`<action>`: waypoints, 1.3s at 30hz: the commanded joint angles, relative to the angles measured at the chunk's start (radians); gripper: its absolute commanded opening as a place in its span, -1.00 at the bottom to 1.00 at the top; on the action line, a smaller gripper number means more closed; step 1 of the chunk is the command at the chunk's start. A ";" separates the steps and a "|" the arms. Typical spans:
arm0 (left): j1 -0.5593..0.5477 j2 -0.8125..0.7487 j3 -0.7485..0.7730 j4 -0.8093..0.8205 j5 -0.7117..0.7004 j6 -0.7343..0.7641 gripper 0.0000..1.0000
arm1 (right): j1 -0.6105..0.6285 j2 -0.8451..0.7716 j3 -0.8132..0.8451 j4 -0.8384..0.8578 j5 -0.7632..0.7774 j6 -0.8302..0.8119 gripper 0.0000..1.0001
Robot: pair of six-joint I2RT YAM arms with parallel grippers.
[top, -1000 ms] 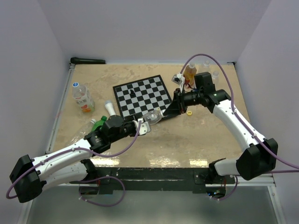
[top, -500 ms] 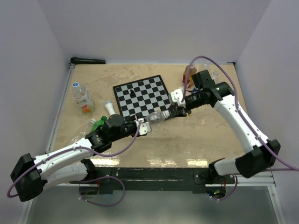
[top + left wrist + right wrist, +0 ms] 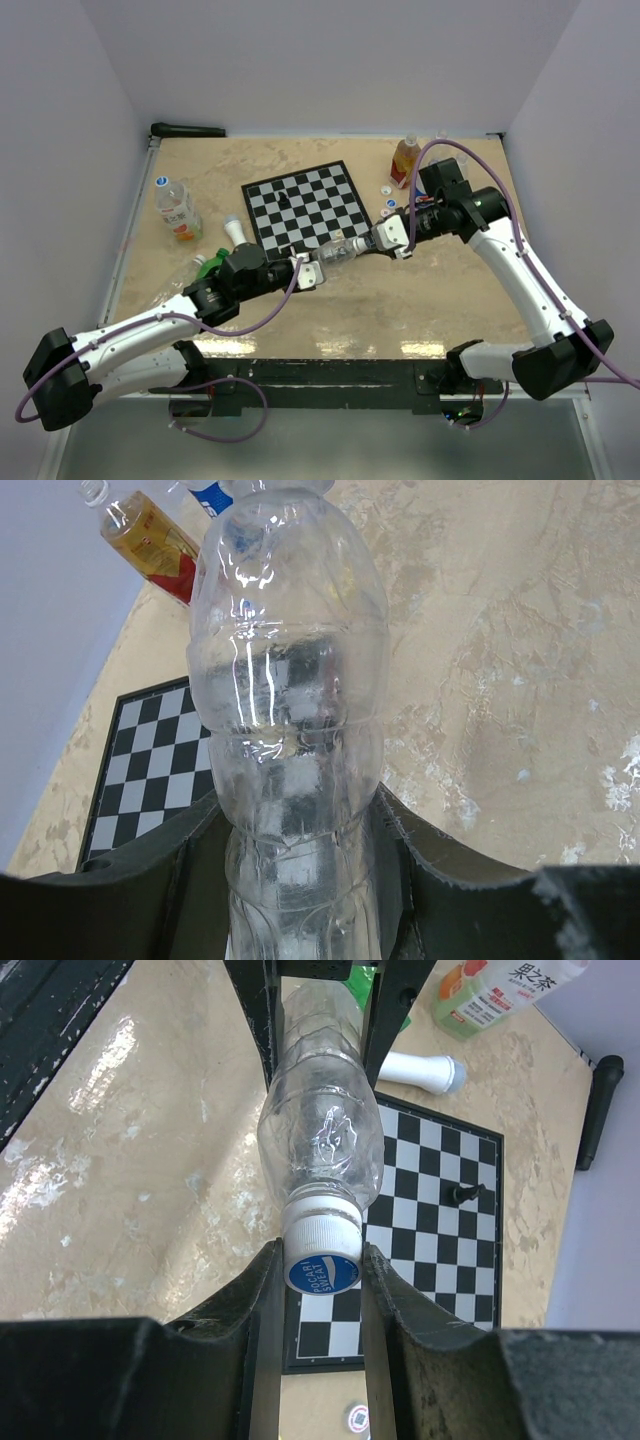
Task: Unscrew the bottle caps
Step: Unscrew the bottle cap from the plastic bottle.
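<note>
A clear bottle (image 3: 335, 250) hangs tilted above the table, just off the chessboard's near right corner. My left gripper (image 3: 305, 272) is shut on its lower body; in the left wrist view the bottle (image 3: 290, 680) fills the gap between the dark fingers of that gripper (image 3: 300, 880). My right gripper (image 3: 383, 240) is shut on the bottle's cap. Seen from the right wrist, the white cap (image 3: 322, 1250) with a blue top sits pinched between both pads of the gripper (image 3: 322, 1260). The bottle (image 3: 325, 1130) runs away from it.
A chessboard (image 3: 305, 205) carries one black piece (image 3: 284, 198). An orange-labelled bottle (image 3: 404, 160) stands at the back right, with loose caps (image 3: 385, 187) near it. At the left lie a labelled bottle (image 3: 175, 208), a white tube (image 3: 235, 232) and a green bottle (image 3: 210, 265).
The right wrist has rolled round while staying at the bottle's cap end, and its forearm has swung to the right. The left arm and the bottle have barely moved.
</note>
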 commanded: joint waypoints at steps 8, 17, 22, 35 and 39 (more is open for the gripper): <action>0.007 0.003 0.016 -0.045 0.013 0.000 -0.95 | -0.011 -0.052 -0.035 0.069 -0.033 0.103 -0.76; 0.007 -0.005 0.016 -0.047 0.003 0.001 -0.95 | -0.011 -0.046 0.023 0.152 -0.016 0.379 0.00; 0.007 -0.011 0.014 -0.045 -0.010 0.001 -0.95 | -0.012 -0.040 0.070 0.115 0.018 0.448 0.24; 0.007 -0.038 0.005 -0.030 -0.070 0.010 -0.95 | -0.031 -0.095 0.181 0.021 0.110 0.552 0.35; 0.007 -0.041 0.005 -0.030 -0.076 0.010 -0.95 | -0.040 -0.103 0.155 0.034 0.067 0.589 0.35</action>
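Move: The right hand already pinches the bottle's white cap, its middle about 1 cm left of the hand point. From that hand, the chessboard lies roughly 19 cm ahead, 13 cm left and 26 cm below. The loose caps are about 24 cm ahead, 7 cm right and as far down; the amber bottle is some 31 cm ahead and 10 cm right, 17 cm lower. From the left hand, which holds the bottle, the cap is around 11 cm right, 4 cm ahead and 6 cm up. Upward and off the cap: the right fingers first hold nearly still on it, then open to about twice their gap and let go, and the hand rises about 6 cm, drawing some 2 cm right while turning roughly 20 degrees clockwise. The left hand keeps its grip on the bottle, dips about a centimetre and a half, partly recovers, and eases slightly left. ##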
